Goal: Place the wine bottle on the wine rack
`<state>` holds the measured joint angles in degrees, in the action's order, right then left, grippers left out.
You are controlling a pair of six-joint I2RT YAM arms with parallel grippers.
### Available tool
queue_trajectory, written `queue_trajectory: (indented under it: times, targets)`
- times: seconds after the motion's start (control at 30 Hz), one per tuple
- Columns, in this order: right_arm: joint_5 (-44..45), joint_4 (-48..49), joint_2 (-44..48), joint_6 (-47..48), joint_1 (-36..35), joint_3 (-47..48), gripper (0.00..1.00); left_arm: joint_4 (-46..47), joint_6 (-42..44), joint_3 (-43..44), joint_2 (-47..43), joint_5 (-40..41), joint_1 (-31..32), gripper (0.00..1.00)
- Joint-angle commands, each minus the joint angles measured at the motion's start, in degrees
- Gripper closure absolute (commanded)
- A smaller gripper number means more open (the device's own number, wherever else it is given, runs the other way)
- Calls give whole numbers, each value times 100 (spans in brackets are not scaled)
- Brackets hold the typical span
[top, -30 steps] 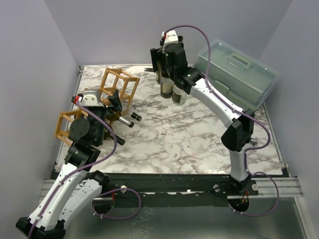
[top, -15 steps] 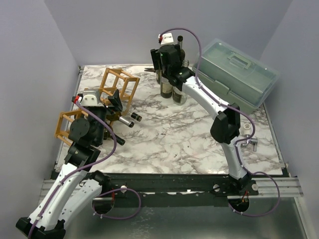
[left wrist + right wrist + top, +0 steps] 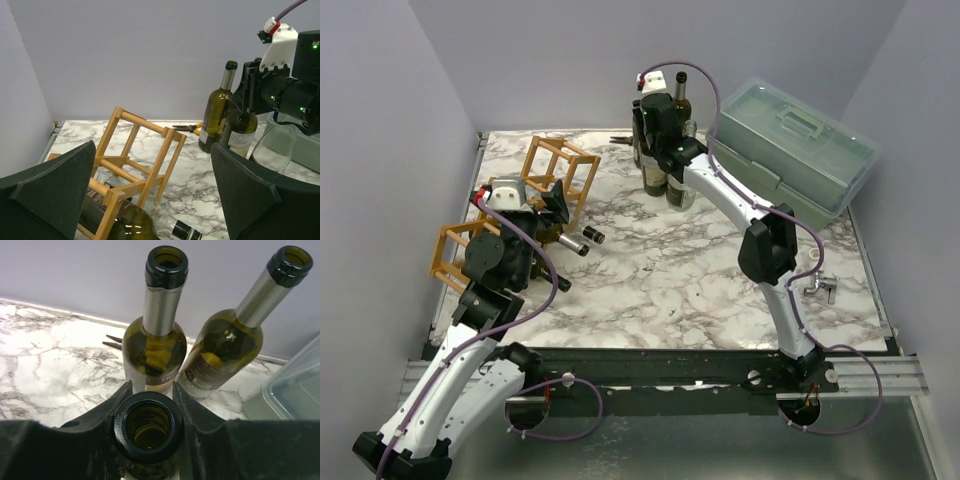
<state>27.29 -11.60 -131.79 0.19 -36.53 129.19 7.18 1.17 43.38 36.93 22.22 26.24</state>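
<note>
Three green wine bottles stand upright at the back of the table. My right gripper (image 3: 660, 112) is shut on the neck of the nearest wine bottle (image 3: 148, 426), its open mouth between my fingers (image 3: 102, 415). This bottle (image 3: 240, 132) still stands on the table. The two others (image 3: 159, 340) (image 3: 227, 347) stand just behind it. The wine rack (image 3: 560, 172), a light-brown stick lattice, sits at the left with a bottle (image 3: 130, 225) lying in it, neck (image 3: 592, 236) pointing right. My left gripper (image 3: 152, 145) hangs open over the rack (image 3: 135, 160), holding nothing.
A pale green toolbox (image 3: 795, 140) stands at the back right, close to the bottles. Pliers (image 3: 187, 128) lie by the back wall. A clear glass vessel (image 3: 272, 147) stands beside the held bottle. A small metal piece (image 3: 817, 287) lies at the right edge.
My right gripper has come down over the bottles and closed on the nearest bottle's neck. The left arm has hardly moved.
</note>
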Motion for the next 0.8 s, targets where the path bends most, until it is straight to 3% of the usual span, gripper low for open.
queue_trajectory:
  times: [0.0, 0.07, 0.17, 0.47, 0.77]
  targets:
    - [-795, 299, 492, -3, -20, -483, 81, -10, -49, -1, 85, -183, -31, 1]
    - [-1147, 477, 801, -1, -41, -890, 93, -19, -53, 28, 166, -233, -27, 1]
    - [-1600, 515, 1290, -235, -114, -1403, 100, -22, -73, 6, 238, -424, -31, 1]
    - [-2555, 646, 3186, -435, -433, -3507, 100, -67, -279, 81, 701, -1014, -31, 1]
    - [-2391, 633, 5143, -1247, -441, -5639, 100, -305, -838, 388, 1528, -2457, -31, 1]
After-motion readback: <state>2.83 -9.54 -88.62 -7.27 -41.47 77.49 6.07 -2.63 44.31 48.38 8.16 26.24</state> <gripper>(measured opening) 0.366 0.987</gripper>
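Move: The right hand already grips a green wine bottle by the neck; the wine rack lies about 35 cm to its left, 16 cm back and 14 cm lower. Around it stand the clear bottle, some 7 cm right and 3 cm back, the near green bottle 9 cm ahead and 3 cm left, and the far green bottle 11 cm ahead and 6 cm right. From the open left hand the gripped bottle's neck is roughly 29 cm ahead, 27 cm right and 10 cm lower. The right hand draws its bottle back about 20 cm, turning counter-clockwise; the left nears it, rightward and down. ##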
